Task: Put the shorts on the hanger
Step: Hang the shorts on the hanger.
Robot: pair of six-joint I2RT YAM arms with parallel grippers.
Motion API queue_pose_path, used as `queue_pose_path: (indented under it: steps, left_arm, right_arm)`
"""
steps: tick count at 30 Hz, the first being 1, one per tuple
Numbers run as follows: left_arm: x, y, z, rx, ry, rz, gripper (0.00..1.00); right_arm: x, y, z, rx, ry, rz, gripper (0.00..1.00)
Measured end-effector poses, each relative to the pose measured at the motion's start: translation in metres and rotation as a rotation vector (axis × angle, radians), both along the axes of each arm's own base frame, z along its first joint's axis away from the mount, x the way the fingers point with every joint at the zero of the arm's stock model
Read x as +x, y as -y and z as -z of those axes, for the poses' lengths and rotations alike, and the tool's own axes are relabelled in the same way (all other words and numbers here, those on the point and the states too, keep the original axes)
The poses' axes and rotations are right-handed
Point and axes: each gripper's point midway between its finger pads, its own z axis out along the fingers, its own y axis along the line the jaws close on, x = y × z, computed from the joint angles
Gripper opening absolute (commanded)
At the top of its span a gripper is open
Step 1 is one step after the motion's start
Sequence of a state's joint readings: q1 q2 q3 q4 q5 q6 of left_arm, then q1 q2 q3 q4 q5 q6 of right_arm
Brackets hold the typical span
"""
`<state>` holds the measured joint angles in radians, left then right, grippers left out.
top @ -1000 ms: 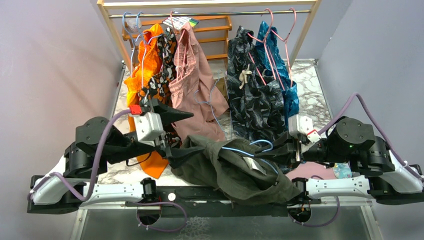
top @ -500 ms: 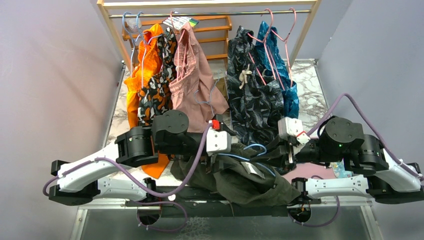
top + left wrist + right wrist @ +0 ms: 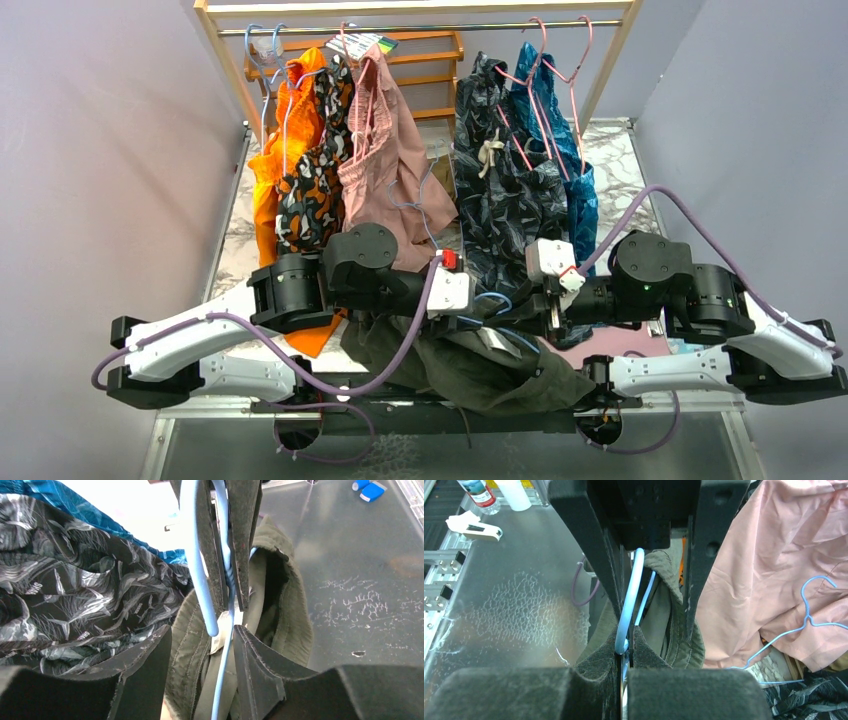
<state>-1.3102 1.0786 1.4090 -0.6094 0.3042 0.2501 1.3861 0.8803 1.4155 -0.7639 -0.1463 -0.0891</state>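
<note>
The dark olive shorts (image 3: 480, 365) hang bunched at the table's near edge between both arms. My right gripper (image 3: 538, 303) is shut on the light-blue hanger (image 3: 495, 298); in the right wrist view the hanger (image 3: 629, 600) is pinched at my right gripper (image 3: 624, 647), with the shorts (image 3: 674, 610) behind. My left gripper (image 3: 480, 308) faces it from the left. In the left wrist view my left gripper (image 3: 202, 645) stands part-way open around the shorts' waistband (image 3: 190, 630) and the hanger's wire (image 3: 223, 670). The wire runs along the right finger.
A wooden rack (image 3: 420, 8) at the back carries an orange garment (image 3: 272, 165), dusty-pink shorts (image 3: 385, 170), dark leaf-print shorts (image 3: 505, 205) and a teal garment (image 3: 578, 190) on pink hangers (image 3: 560, 60). A spare blue hanger (image 3: 809, 617) lies against the pink shorts. Marble tabletop (image 3: 625, 160) lies beneath.
My left arm moved a little to the right and down and its jaws narrowed around the waistband and wire. My right gripper shifted slightly left, still holding the hanger.
</note>
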Motion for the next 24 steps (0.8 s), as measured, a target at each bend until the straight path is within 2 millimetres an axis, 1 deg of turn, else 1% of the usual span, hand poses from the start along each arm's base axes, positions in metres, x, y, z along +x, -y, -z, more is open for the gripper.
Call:
queue_pose_path:
  steps: [2,3,5,7,9,11,12,15,16,18,20,22,24]
  left_arm:
    - [-0.001,0.0,0.006,0.009,-0.007,0.001,0.48]
    - [-0.001,0.0,0.008,0.013,-0.01,0.001,0.46]
    - [-0.001,0.0,0.013,0.019,-0.017,0.002,0.38]
    - [-0.003,0.0,0.017,0.019,-0.027,0.006,0.23]
    - [-0.005,-0.002,0.021,0.024,-0.04,0.012,0.0]
    - [-0.009,-0.004,0.024,0.024,-0.052,0.025,0.0]
    - [-0.011,-0.005,0.024,0.021,-0.054,0.032,0.0]
    - [-0.01,-0.01,0.021,-0.005,-0.05,0.015,0.0]
    - [-0.008,-0.013,0.02,-0.014,-0.045,-0.002,0.0]
    - [-0.001,-0.02,0.015,-0.038,-0.029,-0.049,0.0]
    - [0.005,-0.032,0.004,-0.079,-0.01,-0.1,0.0]
    - [0.01,-0.047,-0.013,-0.143,0.012,-0.147,0.0]
    - [0.013,-0.063,-0.03,-0.208,0.028,-0.185,0.0]
  right_arm:
    - [0.0,-0.002,-0.002,0.002,0.002,-0.005,0.01]
    - [0.0,-0.003,-0.003,0.005,0.005,-0.007,0.01]
    - [-0.001,-0.005,-0.003,0.006,0.006,-0.014,0.01]
    - [-0.001,-0.008,-0.002,0.002,0.007,-0.019,0.01]
    - [-0.001,-0.011,-0.001,-0.003,0.009,-0.024,0.01]
    - [0.0,-0.013,0.0,-0.008,0.014,-0.023,0.01]
    - [0.001,-0.014,0.001,-0.009,0.017,-0.022,0.07]
    - [0.002,-0.018,-0.002,0.0,0.019,-0.02,0.42]
    - [0.002,-0.019,-0.004,0.006,0.013,-0.017,0.48]
    - [0.006,-0.019,-0.008,0.02,0.02,0.005,0.54]
    - [0.011,-0.015,-0.013,0.04,0.027,0.036,0.55]
    - [0.017,-0.005,-0.022,0.073,0.036,0.084,0.56]
    - [0.024,0.008,-0.035,0.129,0.046,0.137,0.56]
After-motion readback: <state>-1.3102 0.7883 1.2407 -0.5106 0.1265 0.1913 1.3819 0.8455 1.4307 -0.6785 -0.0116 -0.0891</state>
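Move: The hanger's wire beside its neck is some 1 cm back, 1 cm right and 2 cm below the left hand's open fingertips. The shorts hang on its far part, about 6 cm back, level sideways and 12 cm below; the patterned black shorts stand about 20 cm ahead, 3 cm right and 10 cm lower. The right hand already pinches the hanger at its neck, right at the fingertips. Left sinks 2 cm, pinches the hanger, then goes left and up some 8 cm; right lets go, rising. ##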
